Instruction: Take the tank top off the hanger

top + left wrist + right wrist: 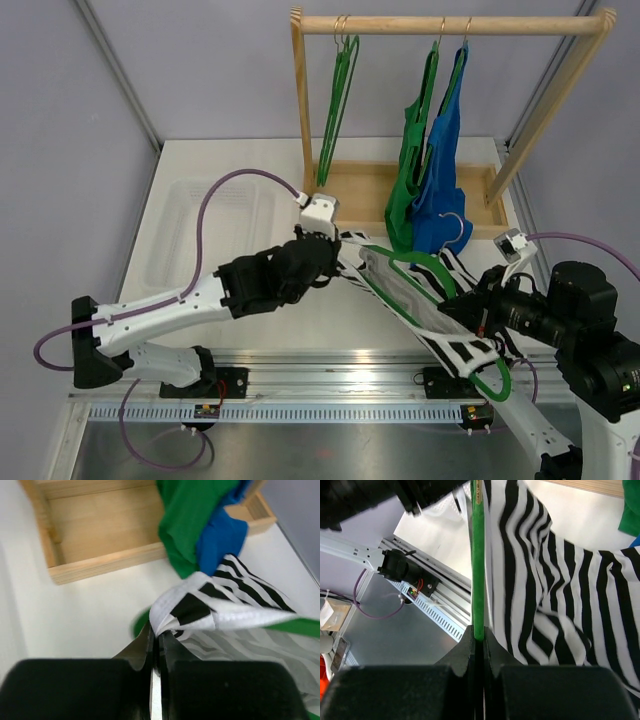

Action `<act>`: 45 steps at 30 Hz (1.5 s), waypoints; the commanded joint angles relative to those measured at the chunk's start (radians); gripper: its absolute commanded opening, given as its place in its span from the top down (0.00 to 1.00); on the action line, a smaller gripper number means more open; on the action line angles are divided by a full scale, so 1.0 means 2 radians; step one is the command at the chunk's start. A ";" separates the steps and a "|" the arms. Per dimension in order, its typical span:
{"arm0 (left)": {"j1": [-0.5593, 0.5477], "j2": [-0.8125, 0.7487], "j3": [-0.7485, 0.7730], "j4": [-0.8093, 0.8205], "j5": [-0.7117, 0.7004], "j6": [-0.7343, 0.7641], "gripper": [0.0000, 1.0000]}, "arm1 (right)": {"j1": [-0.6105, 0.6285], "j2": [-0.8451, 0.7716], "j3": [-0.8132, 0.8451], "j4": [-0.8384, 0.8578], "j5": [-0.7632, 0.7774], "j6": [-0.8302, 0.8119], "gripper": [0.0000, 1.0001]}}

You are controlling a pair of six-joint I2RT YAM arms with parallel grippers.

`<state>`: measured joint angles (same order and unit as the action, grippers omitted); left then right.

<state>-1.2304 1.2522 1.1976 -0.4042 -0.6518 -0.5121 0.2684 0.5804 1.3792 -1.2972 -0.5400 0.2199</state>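
Observation:
The black-and-white striped tank top is stretched over a green hanger held low above the table between my two arms. My left gripper is shut on the top's white-edged strap; in the left wrist view the fabric bunches right at the closed left gripper, with a bit of the hanger behind it. My right gripper is shut on the hanger's green bar, which runs straight up from the closed right gripper with the striped cloth beside it.
A wooden rack stands at the back with empty green hangers, a green garment and a blue garment hanging over its wooden base. A clear plastic bin lies at left. A metal rail runs along the near edge.

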 commanded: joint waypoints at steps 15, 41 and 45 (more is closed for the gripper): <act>0.202 -0.172 -0.114 -0.014 0.197 -0.036 1.00 | 0.042 -0.064 -0.018 0.190 -0.068 -0.047 1.00; 0.011 0.026 -0.163 -0.084 0.143 0.032 1.00 | 0.042 -0.200 -0.332 0.940 0.386 -0.074 1.00; 0.010 0.060 -0.145 -0.128 0.109 -0.011 1.00 | 0.041 -0.159 -0.168 0.682 0.390 -0.124 1.00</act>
<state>-1.2098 1.3602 0.8852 -0.5026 -0.2821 -0.4545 0.3470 0.1913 0.8185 0.3813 0.1265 0.1257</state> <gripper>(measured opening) 0.024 0.069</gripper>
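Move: Both grippers are already shut, the left on an edge of the striped tank top, the right on the green hanger. The tank top's middle lies about 12 cm right of the left hand and 8 cm back, roughly level, and some 7 cm left, 3 cm ahead and 4 cm below the right hand. From the left hand, the wooden box sits about 20 cm ahead, 14 right and 21 below. The blue top hangs roughly 25 cm ahead of the right hand, 3 right and 5 below. Keep both grips shut. Bring the left gripper about 10 cm left with a little forward and up, sweep it back and right, then down towards the table's front edge, ending some 19 cm lower. Swing the hanger forward with the right gripper, then back, right and up about 20 cm overall, tipping its fingers steeply upward, away from the cloth. ##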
